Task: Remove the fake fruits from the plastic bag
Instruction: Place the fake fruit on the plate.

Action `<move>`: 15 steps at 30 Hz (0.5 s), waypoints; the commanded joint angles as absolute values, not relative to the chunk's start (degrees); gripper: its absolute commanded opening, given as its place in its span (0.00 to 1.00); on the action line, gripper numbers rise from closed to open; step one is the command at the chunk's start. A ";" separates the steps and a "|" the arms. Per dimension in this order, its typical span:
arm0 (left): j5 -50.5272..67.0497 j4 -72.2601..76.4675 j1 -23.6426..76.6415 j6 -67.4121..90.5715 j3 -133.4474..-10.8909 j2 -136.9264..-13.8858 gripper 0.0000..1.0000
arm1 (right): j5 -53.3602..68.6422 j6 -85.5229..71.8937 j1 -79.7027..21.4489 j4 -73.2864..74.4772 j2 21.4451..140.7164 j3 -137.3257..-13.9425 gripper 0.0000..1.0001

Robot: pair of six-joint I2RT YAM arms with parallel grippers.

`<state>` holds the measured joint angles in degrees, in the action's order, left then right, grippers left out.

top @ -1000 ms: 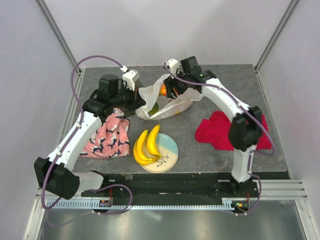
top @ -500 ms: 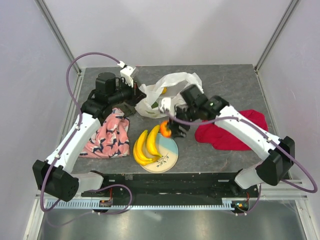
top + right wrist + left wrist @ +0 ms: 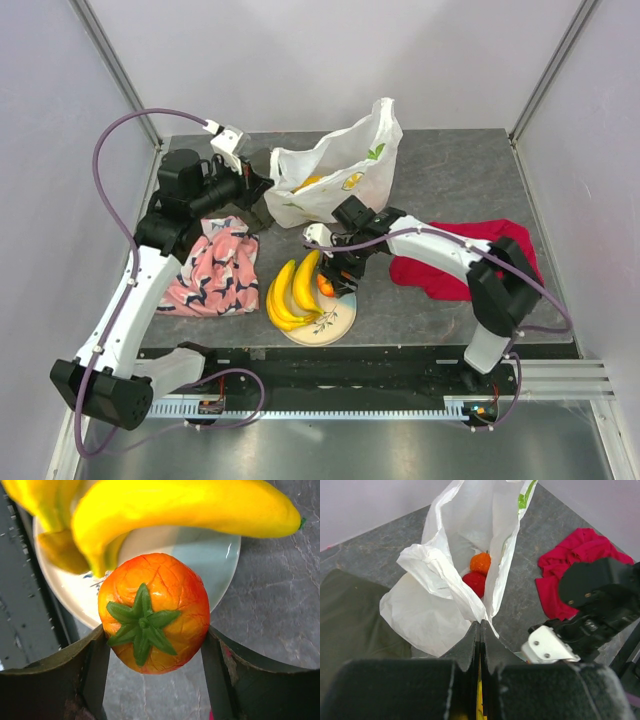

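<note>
The white plastic bag (image 3: 340,165) stands raised at the back of the table, mouth open. My left gripper (image 3: 262,190) is shut on its edge; the left wrist view shows the jaws closed on a fold of the bag (image 3: 435,605). Inside it lie an orange ribbed fruit (image 3: 481,562) and a red fruit (image 3: 475,582). My right gripper (image 3: 335,280) is shut on an orange ribbed fruit (image 3: 154,612) with a green calyx, held just over the plate's rim (image 3: 215,545). Three yellow bananas (image 3: 290,290) lie on the plate (image 3: 340,318).
A pink patterned cloth (image 3: 215,265) lies left of the plate under my left arm. A red cloth (image 3: 455,265) lies to the right under my right arm. A dark rail runs along the table's near edge. Cage posts stand at the back corners.
My right gripper carried the orange fruit from the bag's mouth down to the plate beside the bananas. My left gripper pulled left and up, and the bag now stands taller.
</note>
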<state>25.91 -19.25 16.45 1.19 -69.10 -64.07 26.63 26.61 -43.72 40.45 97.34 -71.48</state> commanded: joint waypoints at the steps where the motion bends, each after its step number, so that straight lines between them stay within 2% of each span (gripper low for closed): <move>1: 27.86 -18.54 13.89 -0.53 -69.44 -61.96 0.02 | 25.58 24.26 -44.03 35.51 102.82 -76.02 0.51; 5: 29.44 -19.07 13.45 -0.96 -69.26 -61.87 0.02 | 25.23 24.79 -44.82 34.89 104.76 -76.29 0.53; 9: 31.72 -19.07 13.45 -0.62 -69.26 -62.58 0.02 | 25.31 23.03 -44.91 33.23 104.07 -75.06 0.78; 10: 31.82 -19.07 13.36 -0.44 -69.00 -62.58 0.02 | 25.23 22.85 -44.91 33.40 103.54 -74.88 0.98; 15: 32.43 -19.42 13.45 -1.67 -66.37 -61.53 0.02 | 25.75 24.08 -44.39 39.70 97.31 -74.62 0.98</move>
<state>30.33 -19.62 13.58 0.99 -68.31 -62.98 24.93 23.75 -44.73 36.03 104.36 -73.76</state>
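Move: The right hand grips the fake tomato, and the plate it is for has its middle about 4 cm to the left, 2 cm back and some 7 cm below. On the plate, about 5 cm below the hand, the single banana lies about 7 cm left and 3 cm ahead, and the banana bunch about 12 cm left and 1 cm back. From the left hand, the plate is roughly 12 cm back, 14 cm right and 30 cm down. Down, and slightly left and forward, the right hand lowers the tomato about 3 cm onto the free far-right part of the plate beside the single banana, its fingers still slanting down to the left. It slows to a stop, then opens the fingers wide and lets go, staying around the tomato. The left hand keeps the bag's edge pinched up high, swaying out left and back by a centimetre or so. ##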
